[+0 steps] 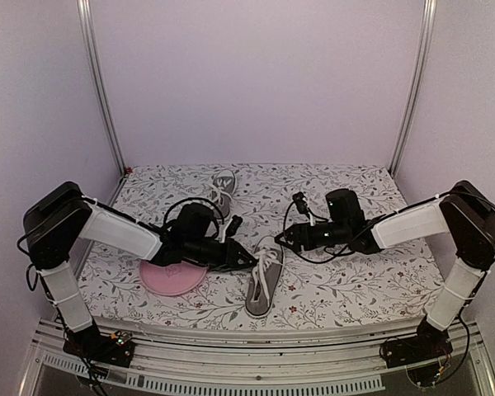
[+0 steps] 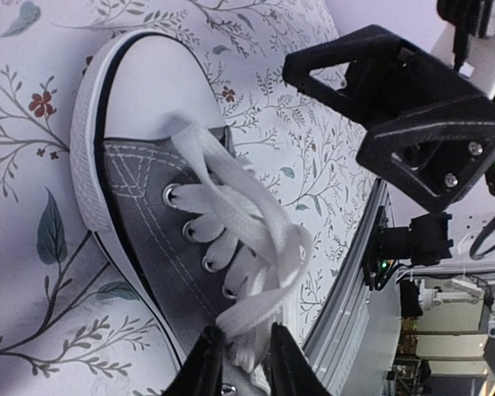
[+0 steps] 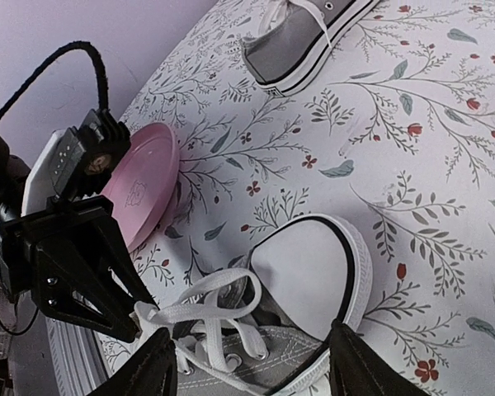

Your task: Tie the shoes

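One grey shoe (image 1: 262, 285) with a white toe cap lies near the table's front edge, its white laces (image 2: 247, 239) loose over the eyelets. My left gripper (image 2: 247, 363) is at the shoe's lace area, its two black fingers pressed against a strand of lace that fills the gap between them. From the right, my right gripper (image 3: 249, 330) hangs over the same shoe (image 3: 313, 280), open wide, a finger on either side of its front part and nothing gripped. The second shoe (image 1: 223, 186) lies farther back, by itself.
A round pink plate (image 1: 173, 278) sits on the floral cloth just left of the near shoe, under my left arm. The two grippers are close together above the shoe. Walls and metal posts close in the back and sides.
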### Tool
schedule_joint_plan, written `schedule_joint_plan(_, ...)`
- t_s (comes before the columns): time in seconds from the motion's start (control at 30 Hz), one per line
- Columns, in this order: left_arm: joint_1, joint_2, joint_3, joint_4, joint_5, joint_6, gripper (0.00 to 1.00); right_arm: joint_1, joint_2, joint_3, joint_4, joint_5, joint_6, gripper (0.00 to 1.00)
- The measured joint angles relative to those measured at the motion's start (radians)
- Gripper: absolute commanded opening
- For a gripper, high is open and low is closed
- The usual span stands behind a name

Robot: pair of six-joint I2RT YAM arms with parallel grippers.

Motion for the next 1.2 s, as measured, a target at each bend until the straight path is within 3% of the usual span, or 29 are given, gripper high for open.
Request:
schedule_joint_plan(0.2,0.000,0.001,-0.002,0.009,0.013,-0.014,0.00,-0.027,0.092,0.079,0.008,-0.046,-0.055,0.64)
schedule_joint_plan(0.83,0.001,-0.004,-0.101,0.114,0.019,-0.040,0.00,-0.044,0.275,0.248,-0.042,-0.269,-0.109,0.63)
schedule_joint_plan(1.2,0.001,-0.004,-0.101,0.131,0.025,-0.040,0.00,-0.014,0.340,0.313,-0.050,-0.374,-0.118,0.56)
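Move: The lace loop standing over the grey shoe's laces is right at the left hand's half-open tips, its middle about 2 cm to the right and 1 cm ahead. From the right hand it lies about 4 cm back, 6 cm left and 3 cm lower. The white toe cap is 1 cm ahead of the right hand, 4 cm left and 6 cm below; the other shoe is some 17 cm ahead and 20 cm left. The pink plate is level with the left hand, about 24 cm to its left. The left fingers close fully and pinch the lower part of the lace loop, then draw it about 1.5 cm back with a small dip and drift to the left, and keep hold. The right hand, fingers staying wide open, first reaches about 3 cm forward past the loop, then sweeps some 5 cm left over the toe cap while coming back again and sinking about 2.5 cm in all, turning some 20 degrees counter-clockwise so that its fingers come close to the toe-side end of the loop without closing. ##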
